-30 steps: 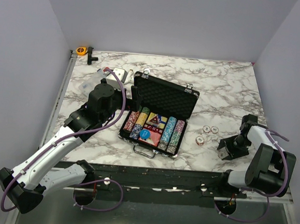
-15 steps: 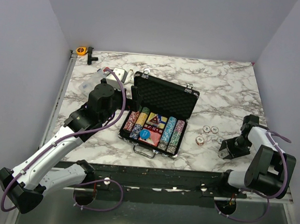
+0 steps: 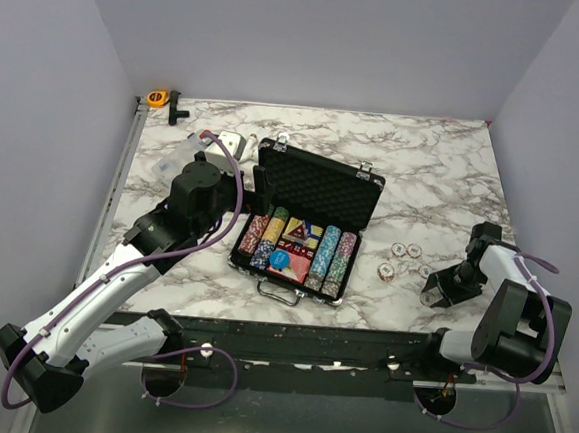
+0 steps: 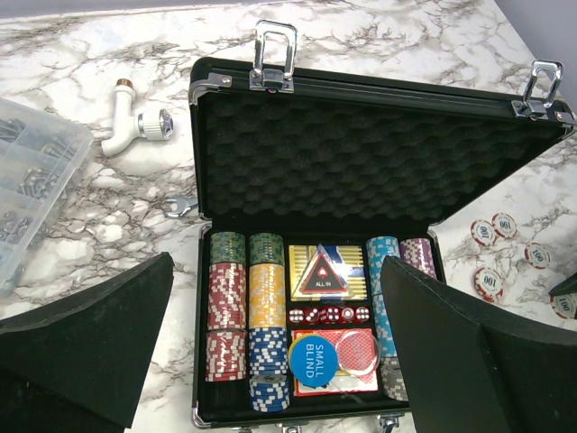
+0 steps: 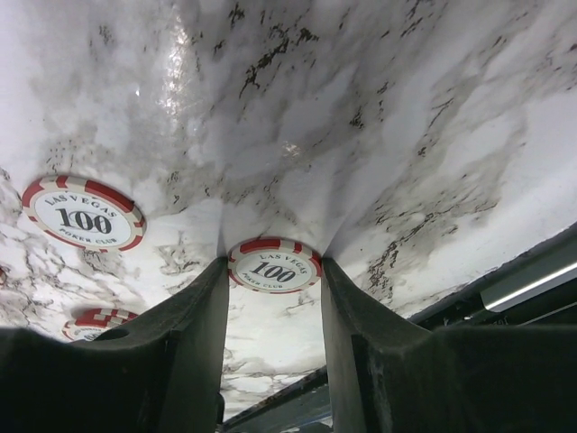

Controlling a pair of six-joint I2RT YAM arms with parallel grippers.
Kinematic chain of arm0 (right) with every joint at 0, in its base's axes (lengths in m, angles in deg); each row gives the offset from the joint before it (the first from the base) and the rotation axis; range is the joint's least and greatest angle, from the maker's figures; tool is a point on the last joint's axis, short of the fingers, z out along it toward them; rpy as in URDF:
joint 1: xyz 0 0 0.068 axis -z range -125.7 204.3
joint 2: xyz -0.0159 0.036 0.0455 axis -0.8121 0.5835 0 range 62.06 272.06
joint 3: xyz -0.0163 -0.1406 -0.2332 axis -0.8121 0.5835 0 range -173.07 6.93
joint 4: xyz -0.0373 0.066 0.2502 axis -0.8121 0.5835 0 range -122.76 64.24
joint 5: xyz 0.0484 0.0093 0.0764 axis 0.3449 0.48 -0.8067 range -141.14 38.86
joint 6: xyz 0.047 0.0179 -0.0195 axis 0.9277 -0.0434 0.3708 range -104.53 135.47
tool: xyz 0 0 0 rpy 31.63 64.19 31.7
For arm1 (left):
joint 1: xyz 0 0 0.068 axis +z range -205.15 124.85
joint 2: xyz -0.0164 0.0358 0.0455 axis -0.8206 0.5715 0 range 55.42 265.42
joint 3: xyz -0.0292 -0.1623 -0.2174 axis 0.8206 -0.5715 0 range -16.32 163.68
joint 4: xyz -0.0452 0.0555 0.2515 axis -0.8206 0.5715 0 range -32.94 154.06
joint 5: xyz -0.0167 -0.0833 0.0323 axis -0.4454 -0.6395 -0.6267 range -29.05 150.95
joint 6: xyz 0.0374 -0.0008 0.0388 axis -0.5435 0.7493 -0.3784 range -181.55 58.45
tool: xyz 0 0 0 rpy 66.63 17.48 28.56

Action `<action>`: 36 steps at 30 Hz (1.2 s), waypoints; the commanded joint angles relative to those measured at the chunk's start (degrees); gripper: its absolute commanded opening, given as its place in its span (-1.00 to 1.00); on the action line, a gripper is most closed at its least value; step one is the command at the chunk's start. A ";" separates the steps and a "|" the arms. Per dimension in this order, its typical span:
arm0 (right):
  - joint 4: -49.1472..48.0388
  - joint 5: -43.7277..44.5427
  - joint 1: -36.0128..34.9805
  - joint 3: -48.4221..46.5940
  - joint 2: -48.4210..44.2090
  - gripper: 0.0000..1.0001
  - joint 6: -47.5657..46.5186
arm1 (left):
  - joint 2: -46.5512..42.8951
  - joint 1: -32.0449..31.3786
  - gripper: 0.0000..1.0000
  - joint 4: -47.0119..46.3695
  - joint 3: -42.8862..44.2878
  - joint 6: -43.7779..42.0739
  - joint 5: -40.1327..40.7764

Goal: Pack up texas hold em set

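The black briefcase (image 3: 317, 189) lies open mid-table with its foam lid (image 4: 361, 149) raised. Rows of coloured chips (image 4: 227, 293), a red card deck (image 4: 347, 383), dice and a blue "small blind" disc (image 4: 314, 359) sit inside. My left gripper (image 4: 277, 266) hovers open by the left end of the case's raised lid, holding nothing. Several loose red-and-white "100" chips (image 3: 400, 249) lie on the marble right of the case. My right gripper (image 5: 270, 263) is down on the table there, its fingertips pressed against both sides of one flat chip (image 5: 272, 266).
A clear compartment box (image 4: 32, 194) and a white pipe fitting (image 4: 135, 131) lie left of the case. An orange tape measure (image 3: 157, 97) sits at the far left corner. The table's front edge (image 5: 505, 280) runs close behind my right gripper.
My right gripper's fingers narrowed onto one chip. The left arm has stayed still.
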 commanded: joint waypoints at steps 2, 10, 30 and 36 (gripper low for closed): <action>-13.24 -6.14 -0.39 2.57 1.32 -0.55 -4.90 | 0.59 -0.41 0.95 0.03 1.17 -0.09 -0.05; -13.93 -8.51 -3.87 -1.23 -1.60 -0.55 -9.21 | 1.03 -0.30 0.95 -0.21 1.14 0.35 -1.05; -11.75 -13.54 -13.21 -9.56 0.27 -0.53 -14.68 | 1.39 -0.34 0.95 0.32 1.53 0.78 -1.82; -8.68 -14.31 -19.83 -10.52 2.22 -0.51 -13.98 | 1.57 -0.31 0.95 0.34 1.61 0.86 -1.99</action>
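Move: The right gripper already pinches the 100 chip lying on the table. The small chip stack lies about 11 cm to the left and 6 cm ahead, at the same height. A single chip is some 6 cm ahead and 2 cm left; a pair of chips lies about 11 cm ahead, one 5 cm left, the other 9. From the left hand, the stack is roughly 30 cm right, 6 cm back and 29 cm below. Lift the pinched 100 chip off the table with the right gripper. Carry it about 10 cm forward past the single chip, rising some 5 cm, and swing left around 7 cm towards the chip stack, mostly at the end. Keep the fingers closed on its rim, tip them forward by about 25 degrees and turn the wrist counter-clockwise. ##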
